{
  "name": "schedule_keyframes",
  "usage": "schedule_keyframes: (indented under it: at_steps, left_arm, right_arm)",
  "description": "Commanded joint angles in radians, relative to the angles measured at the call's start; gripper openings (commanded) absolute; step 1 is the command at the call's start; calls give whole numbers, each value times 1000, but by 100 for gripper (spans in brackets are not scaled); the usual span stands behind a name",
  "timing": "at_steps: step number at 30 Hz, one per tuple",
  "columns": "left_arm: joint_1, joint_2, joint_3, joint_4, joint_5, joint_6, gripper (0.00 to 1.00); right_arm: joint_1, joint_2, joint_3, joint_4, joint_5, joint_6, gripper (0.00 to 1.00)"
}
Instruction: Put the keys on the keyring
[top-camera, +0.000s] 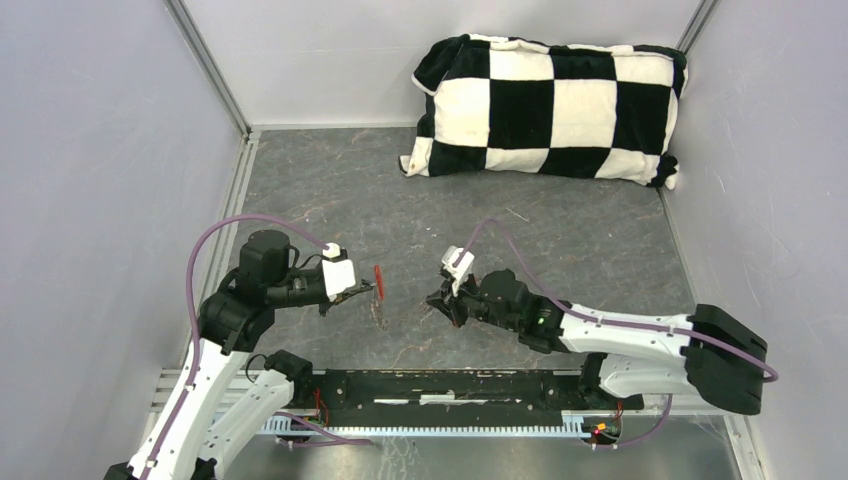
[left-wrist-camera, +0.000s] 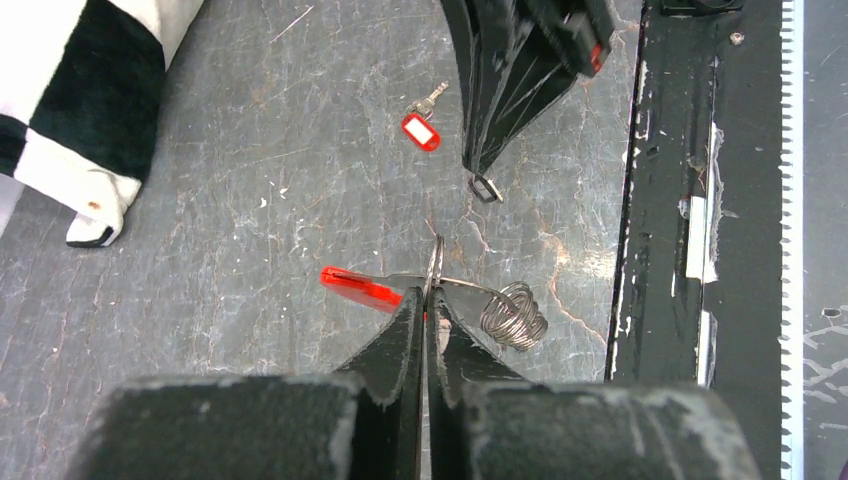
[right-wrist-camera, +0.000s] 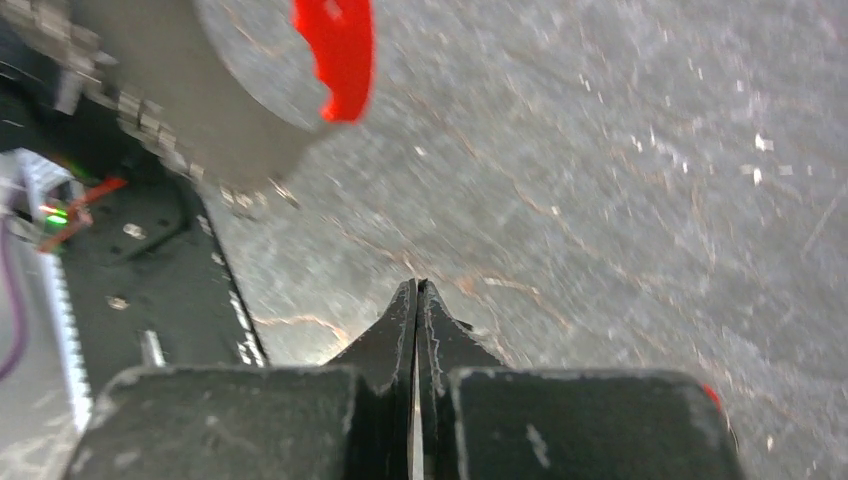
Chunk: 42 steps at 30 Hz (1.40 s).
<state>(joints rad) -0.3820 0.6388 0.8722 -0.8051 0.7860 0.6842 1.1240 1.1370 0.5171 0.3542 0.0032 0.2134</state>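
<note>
My left gripper (left-wrist-camera: 432, 292) is shut on a thin silver ring of the keyring. The red oval fob (left-wrist-camera: 358, 287) sticks out to its left and a coil of rings (left-wrist-camera: 514, 316) hangs to its right. From above, the fob (top-camera: 378, 279) hangs just off the left gripper (top-camera: 366, 291). My right gripper (top-camera: 438, 301) is shut, about a hand's width to the right. In the left wrist view a small dark key (left-wrist-camera: 487, 187) juts from its tips and looks pinched there. The red-headed key (left-wrist-camera: 421, 131) lies flat on the table beyond. The right wrist view is blurred; its jaws (right-wrist-camera: 417, 287) are pressed together.
A black-and-white checkered pillow (top-camera: 545, 105) lies at the back right. A black rail (top-camera: 450, 385) runs along the near edge between the arm bases. Grey walls close the sides.
</note>
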Motion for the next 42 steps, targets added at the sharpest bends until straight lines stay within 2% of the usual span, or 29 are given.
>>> schedule_keyframes:
  at_steps: [1, 6, 12, 16, 19, 23, 26, 30, 36, 42]
  left_arm:
    - [-1, -5, 15, 46, -6, -7, 2]
    - [-1, -6, 19, 47, -11, -3, 2]
    - [-1, -4, 24, 46, -17, 4, 2]
    - [0, -4, 24, 47, -18, 6, 2]
    - [-1, -5, 22, 47, -17, 7, 2]
    - [-1, -5, 21, 47, -17, 9, 2]
    - [0, -5, 22, 47, -15, 11, 2]
    - [0, -10, 25, 46, -18, 10, 2]
    - [0, -12, 22, 47, -16, 17, 2]
    - [0, -11, 25, 47, -10, 21, 2]
  right_arm:
    - [2, 101, 1, -28, 137, -24, 1]
    - [1, 236, 44, -38, 259, -32, 1]
    - [13, 417, 179, -97, 235, -11, 1]
    - [19, 474, 215, -111, 224, 20, 2]
    - [18, 484, 224, -113, 228, 29, 10]
    - [17, 481, 230, -117, 219, 33, 28]
    - [8, 463, 229, -114, 199, 33, 35]
    - [-29, 399, 184, -88, 135, 76, 41]
    - [-136, 314, 78, 2, -88, 209, 50]
    - [-185, 356, 82, -16, -202, 328, 49]
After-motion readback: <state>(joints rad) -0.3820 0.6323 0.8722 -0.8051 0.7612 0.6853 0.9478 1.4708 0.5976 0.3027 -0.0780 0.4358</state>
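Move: Below the right hand, which already pinches the keys with the black fob, the set-down spot on the bare table lies about 13 cm down, 3 cm ahead and 1 cm to its left. The keyring, held by the left hand, is some 11 cm left of the right hand, 2 cm nearer the base and 6 cm higher; the red tag lies 9 cm ahead, 10 cm right and 13 cm below. From the left hand the spot is roughly 4 cm ahead, 10 cm right and 21 cm down. Sinking about 12 cm and easing 4 cm forward, the right hand lowers the keys to the table while its fingers tip more steeply down, some 25 degrees. There the fingers open to half width and let go; the hand then lifts about 3 cm, drawing slightly right and rolling. The left hand keeps holding the keyring in place. ##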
